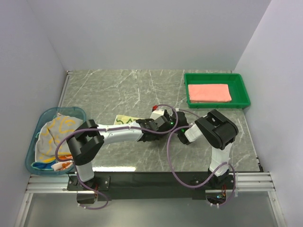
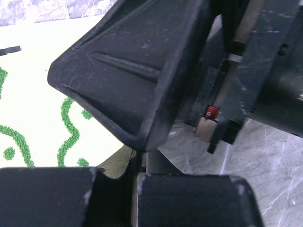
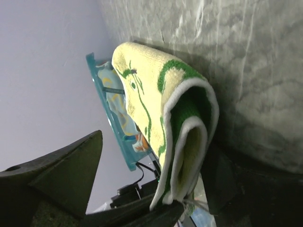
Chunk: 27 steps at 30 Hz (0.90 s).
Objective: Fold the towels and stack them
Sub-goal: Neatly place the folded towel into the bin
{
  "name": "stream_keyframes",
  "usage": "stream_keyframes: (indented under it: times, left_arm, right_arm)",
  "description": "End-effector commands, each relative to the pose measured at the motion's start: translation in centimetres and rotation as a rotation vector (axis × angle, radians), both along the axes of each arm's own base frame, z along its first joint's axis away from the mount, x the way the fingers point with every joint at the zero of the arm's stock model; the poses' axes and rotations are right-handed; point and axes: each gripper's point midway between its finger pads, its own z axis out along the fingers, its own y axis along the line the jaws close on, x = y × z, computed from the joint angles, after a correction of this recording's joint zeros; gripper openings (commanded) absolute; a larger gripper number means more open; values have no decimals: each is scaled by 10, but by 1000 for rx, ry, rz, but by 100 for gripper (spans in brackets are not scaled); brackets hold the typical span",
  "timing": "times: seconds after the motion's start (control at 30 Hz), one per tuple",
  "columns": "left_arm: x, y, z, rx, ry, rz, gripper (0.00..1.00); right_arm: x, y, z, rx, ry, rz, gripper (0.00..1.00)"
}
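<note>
A pale yellow towel with green shapes (image 1: pixel 127 120) lies at the table's middle, mostly hidden under my arms. In the right wrist view this towel (image 3: pixel 156 90) is doubled over, green inside, with a white edge. My left gripper (image 2: pixel 135 182) is shut on its lower end, next to the pale cloth (image 2: pixel 38 94). My right gripper (image 3: pixel 161 146) is open, its fingers wide apart on either side of the fold, one finger (image 2: pixel 137 71) looming in the left wrist view. The two grippers meet around the towel, left gripper (image 1: pixel 151 126) and right gripper (image 1: pixel 166 124). A folded salmon-pink towel (image 1: pixel 209 92) lies in the green tray.
The green tray (image 1: pixel 242 92) stands at the back right. A blue basket (image 1: pixel 32 142) at the left edge holds several crumpled towels (image 1: pixel 54 137); its rim (image 3: pixel 106 109) shows behind the fold. Grey walls close in the marble table (image 1: pixel 118 90) on three sides.
</note>
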Motion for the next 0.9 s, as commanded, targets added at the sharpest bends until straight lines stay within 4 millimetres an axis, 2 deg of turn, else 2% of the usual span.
stream_keyframes:
  times: [0.0,0.07,0.23,0.33,0.37,0.43,0.47,0.53,0.57,0.63,0.67,0.7,0.73,0.77,0.8,0.83,0.87]
  left_arm:
    - [13,-14,31,-86,-59,31,1]
    - [13,-15,29,-85,-56,34,1]
    - [14,-16,31,-93,-58,40,2]
    - [13,-16,31,-98,-55,46,12]
    - [13,-17,31,-102,-53,48,21]
    - [12,-17,29,-105,-47,48,32]
    - [11,-17,31,-114,-47,52,49]
    - [10,-15,33,-123,-46,57,65]
    - [10,-14,39,-138,-55,68,80]
    - [9,-10,46,-147,-59,76,88]
    - [10,-8,57,-170,-68,82,94]
    - [10,-4,61,-178,-67,85,97]
    - [13,2,66,-192,-68,97,98]
    - [15,6,82,-232,-82,104,99]
    - [13,13,82,-243,-70,107,99]
    - [21,25,89,-261,-77,137,99]
    - [20,37,99,-288,-83,142,99]
  right_arm:
    - [-14,-6,-44,-98,139,-16,83]
    - [-11,-3,-43,-99,134,-12,81]
    - [-8,0,-44,-110,118,-10,68]
    - [-7,0,-45,-119,105,-5,54]
    - [-6,0,-44,-122,99,-6,41]
    - [-4,-1,-44,-137,84,-1,29]
    - [-4,-2,-44,-148,82,1,19]
    - [-2,-4,-44,-177,63,15,13]
    - [0,-6,-43,-184,59,18,8]
    - [4,-9,-42,-215,37,39,4]
    - [5,-10,-40,-222,27,53,0]
    - [11,-16,-38,-245,-5,64,0]
    - [14,-19,-39,-269,2,75,0]
    - [17,-22,-39,-284,-4,82,0]
    - [24,-28,-36,-305,-27,102,0]
    - [27,-31,-35,-318,-39,114,0]
    - [31,-36,-34,-348,-76,144,0]
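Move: The right hand's open fingers already straddle the lifted right end of the folded towel, its middle about 1 cm back, 1 cm to the left and 3 cm below this hand; the left fingers still pinch that end near its near side, its middle about 3 cm ahead and level in height. The towel's body has its middle some 12 cm to the right hand's left, 1 cm back and 4 cm lower. The green bin lies roughly 35 cm to the right hand's right and 16 cm ahead. The right hand sinks about 3 cm over the towel's right end while its fingers close from wide to nearly shut, pinching the folded layers, then carries on forward some 2 cm with its grip kept, edging right and turning slightly. As the right fingers tighten, the left hand all but holds still and opens fully, letting go of the same end, then lifts off quickly, up some 6 cm with a little leftward and forward drift. ##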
